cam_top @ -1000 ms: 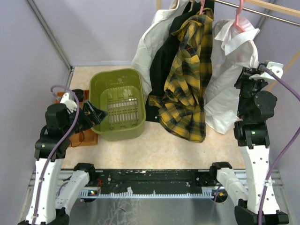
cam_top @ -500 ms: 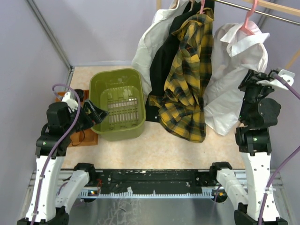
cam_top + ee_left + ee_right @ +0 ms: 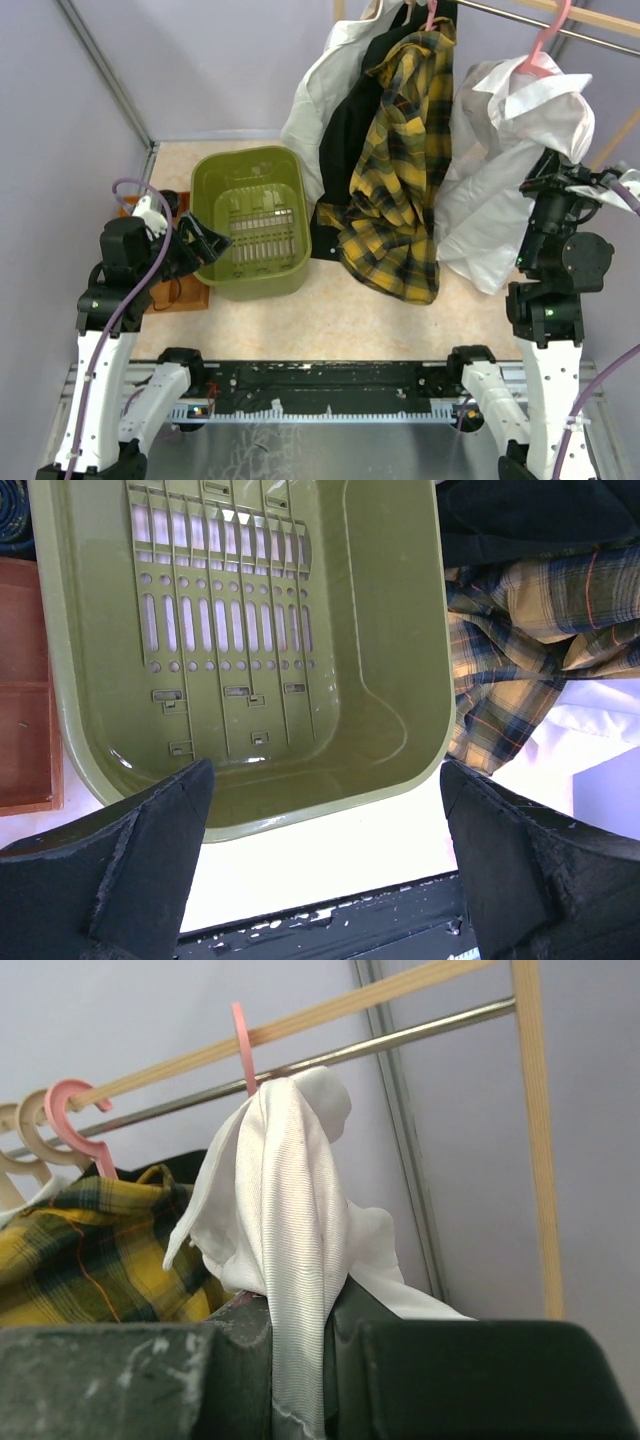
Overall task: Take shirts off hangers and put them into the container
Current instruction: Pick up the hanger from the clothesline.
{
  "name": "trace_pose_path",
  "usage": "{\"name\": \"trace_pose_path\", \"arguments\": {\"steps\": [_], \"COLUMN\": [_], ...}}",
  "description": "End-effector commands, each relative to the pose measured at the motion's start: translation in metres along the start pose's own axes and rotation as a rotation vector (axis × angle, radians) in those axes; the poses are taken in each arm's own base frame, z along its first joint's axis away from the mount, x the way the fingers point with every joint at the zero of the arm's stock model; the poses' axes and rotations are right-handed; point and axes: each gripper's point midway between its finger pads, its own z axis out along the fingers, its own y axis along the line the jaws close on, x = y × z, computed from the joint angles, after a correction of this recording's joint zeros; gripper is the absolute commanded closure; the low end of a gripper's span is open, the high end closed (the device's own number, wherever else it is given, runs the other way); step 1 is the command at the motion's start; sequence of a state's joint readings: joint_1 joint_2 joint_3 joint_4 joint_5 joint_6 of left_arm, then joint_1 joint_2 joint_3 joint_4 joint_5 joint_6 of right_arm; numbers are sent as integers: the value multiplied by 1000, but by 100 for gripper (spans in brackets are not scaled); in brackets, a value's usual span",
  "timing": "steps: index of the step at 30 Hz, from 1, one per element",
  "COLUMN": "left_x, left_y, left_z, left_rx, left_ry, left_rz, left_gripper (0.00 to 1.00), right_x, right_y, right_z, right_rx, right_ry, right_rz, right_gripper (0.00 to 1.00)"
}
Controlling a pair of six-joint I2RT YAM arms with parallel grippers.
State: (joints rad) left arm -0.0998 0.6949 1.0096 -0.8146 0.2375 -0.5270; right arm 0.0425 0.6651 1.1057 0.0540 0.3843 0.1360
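Observation:
A white shirt (image 3: 500,130) hangs from a pink hanger (image 3: 548,45) at the back right, stretched out sideways. My right gripper (image 3: 560,185) is shut on a fold of it (image 3: 290,1210), below the hanger's hook (image 3: 240,1045). To its left hang a yellow-and-black plaid shirt (image 3: 400,180), a black shirt (image 3: 345,140) and a cream shirt (image 3: 315,90), their hems on the table. The olive-green container (image 3: 240,157) stands left of them with nothing in it. My left gripper (image 3: 205,245) hovers open over the container's left wall, nothing between its fingers.
A metal rail (image 3: 560,28) and a wooden pole (image 3: 350,1005) run across the back right, and a wooden upright (image 3: 535,1140) stands at the right. An orange tray (image 3: 185,290) lies against the container's left side. Purple walls close in on both sides.
My right gripper has moved right and up with the white shirt, pulling it taut. The pink hanger has slid right along the rail. The left arm has hardly moved.

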Motion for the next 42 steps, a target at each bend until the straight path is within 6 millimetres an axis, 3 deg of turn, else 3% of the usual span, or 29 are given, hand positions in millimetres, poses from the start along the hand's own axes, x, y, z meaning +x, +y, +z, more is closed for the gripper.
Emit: {"name": "trace_pose_path", "arguments": {"steps": [1, 6, 8, 11, 15, 22, 29, 38, 42], "left_x": [-5, -3, -2, -1, 0, -6, -6, -4, -7], "left_y": [-3, -3, -1, 0, 2, -5, -4, -4, -8], "left_z": [2, 4, 5, 5, 5, 9, 7, 7, 6], "left_rx": [19, 19, 15, 11, 6, 32, 30, 36, 48], "left_ry": [-15, -7, -5, -6, -8, -7, -18, -16, -12], "left_rz": [1, -2, -1, -3, 0, 0, 4, 3, 5], "left_gripper": [1, 1, 1, 1, 1, 1, 1, 1, 1], "right_x": [-90, -92, -80, -46, -39, -82, -130, -133, -135], "right_y": [10, 12, 12, 9, 5, 23, 24, 32, 30], "right_z": [-10, -9, -6, -9, -14, -1, 4, -17, -13], "right_rx": [-44, -55, -54, -59, -58, -106, -78, -162, -145], "right_ry": [-285, -294, -245, -152, -167, -255, -382, -369, -378], "right_rz": [141, 120, 95, 55, 52, 63, 84, 132, 120], "right_gripper": [100, 100, 100, 100, 100, 100, 100, 100, 100]}}
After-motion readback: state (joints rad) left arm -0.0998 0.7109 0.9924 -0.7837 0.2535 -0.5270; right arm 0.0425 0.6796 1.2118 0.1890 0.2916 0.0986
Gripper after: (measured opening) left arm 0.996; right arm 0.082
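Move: The white shirt and the pink hanger inside it are already in the right hand's pinch. The hanger's hook stands about 11 cm ahead of that hand, 3 cm to its left and 11 cm above, against the clothesline, which runs some 14 cm ahead, straight on, and about 8 cm up. The plaid shirt's middle hangs roughly 21 cm left, 9 cm ahead and 20 cm below. From the idle left hand the hook is about 50 cm right, 14 cm ahead and 35 cm up. The bunched white cloth stays pinched in the shut right fingers and carries the hanger upward at the clothesline: a small lift with a slight draw back, a dip to the starting height, then a steady rise to about 7 cm up, easing some 3 cm back towards the base at the end. The fingers tilt upward by roughly 10 degrees. ##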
